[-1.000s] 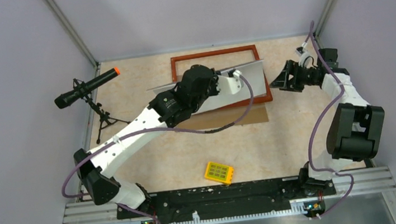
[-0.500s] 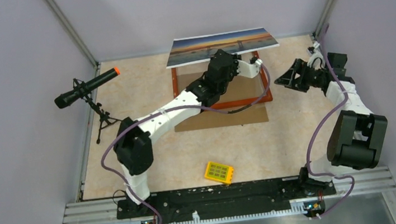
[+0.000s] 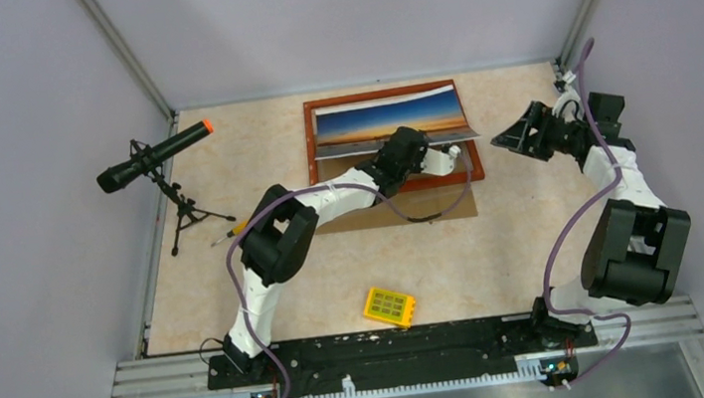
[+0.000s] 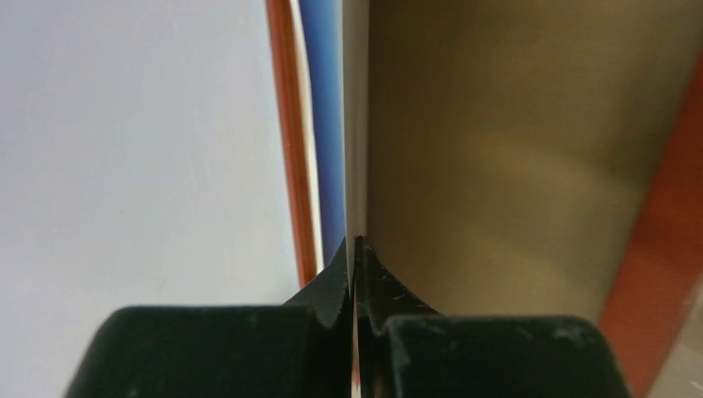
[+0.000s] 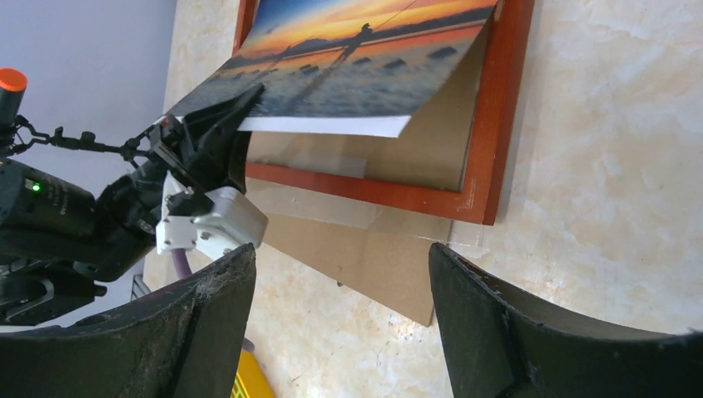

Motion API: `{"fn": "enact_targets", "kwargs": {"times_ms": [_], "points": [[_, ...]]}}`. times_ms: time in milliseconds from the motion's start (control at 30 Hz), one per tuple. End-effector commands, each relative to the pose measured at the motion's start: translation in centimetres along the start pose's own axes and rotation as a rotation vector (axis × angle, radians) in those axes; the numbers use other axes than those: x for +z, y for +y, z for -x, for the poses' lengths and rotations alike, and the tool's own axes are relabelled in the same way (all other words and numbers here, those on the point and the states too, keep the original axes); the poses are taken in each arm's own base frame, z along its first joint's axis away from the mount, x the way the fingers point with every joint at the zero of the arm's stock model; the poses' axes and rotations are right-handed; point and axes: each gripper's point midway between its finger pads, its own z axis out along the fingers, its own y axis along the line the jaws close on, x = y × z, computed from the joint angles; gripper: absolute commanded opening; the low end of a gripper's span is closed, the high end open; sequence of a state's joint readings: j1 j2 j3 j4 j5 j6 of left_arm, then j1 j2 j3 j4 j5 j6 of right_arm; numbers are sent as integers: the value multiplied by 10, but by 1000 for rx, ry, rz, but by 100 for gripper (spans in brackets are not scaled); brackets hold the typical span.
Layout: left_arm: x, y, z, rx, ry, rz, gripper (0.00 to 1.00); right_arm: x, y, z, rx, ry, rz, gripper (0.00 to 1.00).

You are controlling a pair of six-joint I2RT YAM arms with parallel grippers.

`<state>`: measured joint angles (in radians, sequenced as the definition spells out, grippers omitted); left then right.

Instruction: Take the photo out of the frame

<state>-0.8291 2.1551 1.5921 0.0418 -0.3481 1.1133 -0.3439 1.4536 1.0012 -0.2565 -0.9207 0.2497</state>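
Note:
The photo [image 3: 388, 115], an orange sunset under a blue sky, lies face up and curved over the frame [image 3: 312, 153], a reddish-brown wooden rectangle at the back of the table. My left gripper [image 3: 389, 141] is shut on the photo's near edge. In the left wrist view its jaws [image 4: 355, 249] pinch the thin sheet [image 4: 332, 124] edge-on. My right gripper [image 3: 503, 140] is open and empty just right of the frame. The right wrist view shows the photo [image 5: 356, 66] lifted off the frame [image 5: 497, 124], with the left gripper [image 5: 236, 112] at its near left edge.
A plain brown backing board [image 3: 429, 208] lies on the table, partly under the frame's near edge. A yellow block [image 3: 388, 307] sits near the front. A black telescope on a tripod [image 3: 151, 157] stands at the left. Walls enclose the table.
The left arm turned the photo from white back up to picture side up, raised it toward the back wall, then lowered it over the frame. The right gripper shifted slightly.

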Motion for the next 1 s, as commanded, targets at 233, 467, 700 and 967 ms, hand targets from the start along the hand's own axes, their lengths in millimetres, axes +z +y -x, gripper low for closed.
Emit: {"fn": "enact_targets", "kwargs": {"times_ms": [233,467,700,967], "points": [[11,-32,-2,-69,-17,-125,7,-1,1,4,-14,-13,30,75],[-19,-40,13,-162,-75,-310,63,0,1,3,-16,-12,31,75],[-41,-36,20,-242,-113,-448,87,0,2,2,-14,-10,37,75],[-37,-35,10,-364,-112,-518,88,0,1,0,-14,-9,36,75]]}}
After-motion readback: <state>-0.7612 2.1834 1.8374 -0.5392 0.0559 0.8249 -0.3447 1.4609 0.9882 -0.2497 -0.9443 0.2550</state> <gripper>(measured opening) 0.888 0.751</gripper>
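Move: The left hand still pinches the near edge of the photo, raised above the wooden frame. The frame's middle lies about 2 cm ahead, 5 cm to its left and some 8 cm below; the frame's near rail is about 7 cm back and 5 cm left. The exposed strip of brown backing board lies roughly 11 cm back and 7 cm left. From the right hand the frame's middle is about 10 cm ahead, 21 cm left and 13 cm below. Down first, the left hand lowers the photo's near edge about 5 cm towards the frame. Late in the descent its shut fingers begin to open and end wide, letting go of the photo while the hand draws back about 5 cm towards the near rail and the fingers tip down some 30 degrees. It finishes with a slight rise. ##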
